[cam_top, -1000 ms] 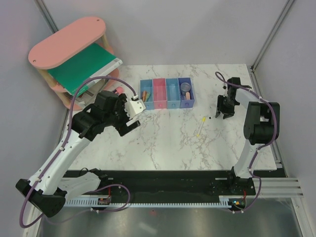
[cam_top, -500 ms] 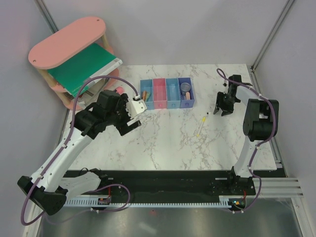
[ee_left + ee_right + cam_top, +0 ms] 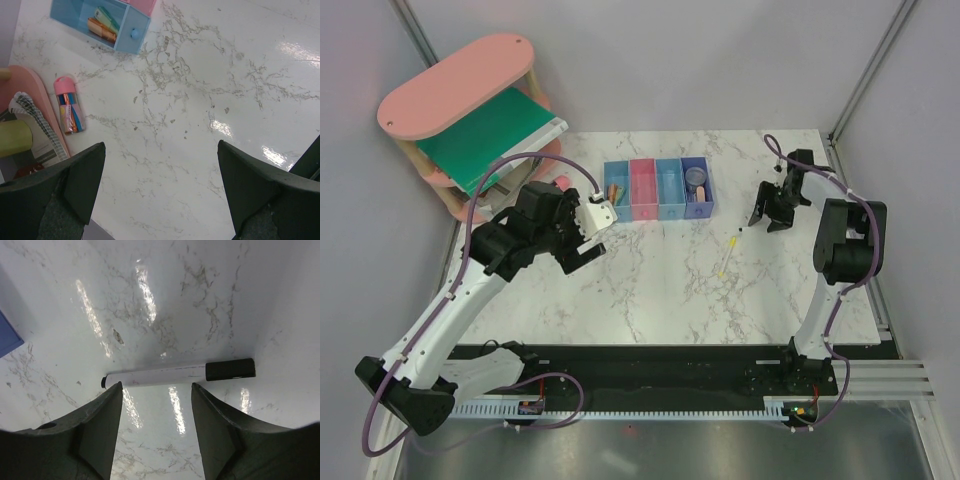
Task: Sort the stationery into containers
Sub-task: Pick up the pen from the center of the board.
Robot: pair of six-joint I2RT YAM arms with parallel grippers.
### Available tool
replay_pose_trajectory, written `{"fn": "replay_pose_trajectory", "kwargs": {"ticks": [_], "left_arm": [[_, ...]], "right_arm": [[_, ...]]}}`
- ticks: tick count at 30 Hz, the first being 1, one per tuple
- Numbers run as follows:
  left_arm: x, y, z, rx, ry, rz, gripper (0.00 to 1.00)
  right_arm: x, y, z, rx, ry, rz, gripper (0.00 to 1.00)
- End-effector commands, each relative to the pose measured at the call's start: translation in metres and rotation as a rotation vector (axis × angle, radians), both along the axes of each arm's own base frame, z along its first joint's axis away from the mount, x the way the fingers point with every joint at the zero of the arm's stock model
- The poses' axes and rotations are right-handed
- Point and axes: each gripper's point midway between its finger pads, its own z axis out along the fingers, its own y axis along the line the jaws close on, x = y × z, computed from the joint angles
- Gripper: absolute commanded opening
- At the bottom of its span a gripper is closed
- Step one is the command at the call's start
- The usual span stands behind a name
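Note:
The containers (image 3: pixel 658 188) are a joined row of four small bins at the back middle of the table. The leftmost light blue bin (image 3: pixel 100 25) holds orange and green sticks. A grey disc (image 3: pixel 695 179) lies in the dark blue bin. A pink stubby cylinder (image 3: pixel 70 105) lies on the marble by the shelf. My left gripper (image 3: pixel 160 190) hovers open over bare marble near it. A black-and-white pen (image 3: pixel 177 373) lies flat just beyond my right gripper (image 3: pixel 156 390), which is open and holds nothing. A thin yellow stick (image 3: pixel 727 257) lies left of the right gripper (image 3: pixel 772 210).
A pink oval-topped shelf (image 3: pixel 455 85) with a large green book (image 3: pixel 490 135) stands at the back left. A corner of the dark blue bin (image 3: pixel 7 335) shows at the left of the right wrist view. The table's right edge and a frame post are close to the right arm.
The right gripper has shifted a little toward the back of the table and its jaws have spread wider. The left arm has barely moved.

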Motion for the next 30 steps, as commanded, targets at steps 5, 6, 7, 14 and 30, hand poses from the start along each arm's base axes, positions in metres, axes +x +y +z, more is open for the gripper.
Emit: {"fn": "replay_pose_trajectory", "kwargs": {"ticks": [5, 6, 7, 14, 30], "left_arm": [[0.006, 0.002, 0.015, -0.001, -0.053, -0.004, 1.00], [0.006, 0.002, 0.014, 0.000, -0.048, -0.002, 1.00], [0.006, 0.001, 0.015, -0.002, -0.049, -0.003, 1.00], [0.007, 0.001, 0.013, -0.001, -0.042, -0.003, 1.00], [0.005, -0.001, 0.010, -0.015, -0.027, -0.002, 1.00]], "right_arm": [[0.033, -0.023, 0.002, -0.062, -0.047, -0.085, 0.65], [0.038, -0.024, 0.004, -0.068, -0.059, -0.085, 0.65], [0.039, -0.026, 0.001, -0.074, -0.054, -0.089, 0.65], [0.054, -0.032, -0.001, -0.142, -0.079, -0.076, 0.61], [0.030, 0.008, -0.030, -0.326, -0.009, 0.152, 0.40]]}}
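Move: The pen lies crosswise just ahead of the right fingertips, cap to the right; its middle is some 2 cm ahead, 1 cm to the right and about 1 cm below. The dark blue compartment is roughly 12 cm ahead and 22 cm to the left, about level in height. The yellow pencil lies some 11 cm back and 14 cm left, about 2 cm lower. From the left hand, the pen is around 17 cm ahead, 60 cm right and 23 cm below. Forward about 4 cm, low over the board, the right hand slides rightward on the way out, then swings back left by the same 2.5 cm or so while sinking nearly 1 cm. Its wrist rolls some 15 degrees, bringing the left-leaning fingers closer to straight down, and they narrow around the pen just behind the cap without shutting fully. ##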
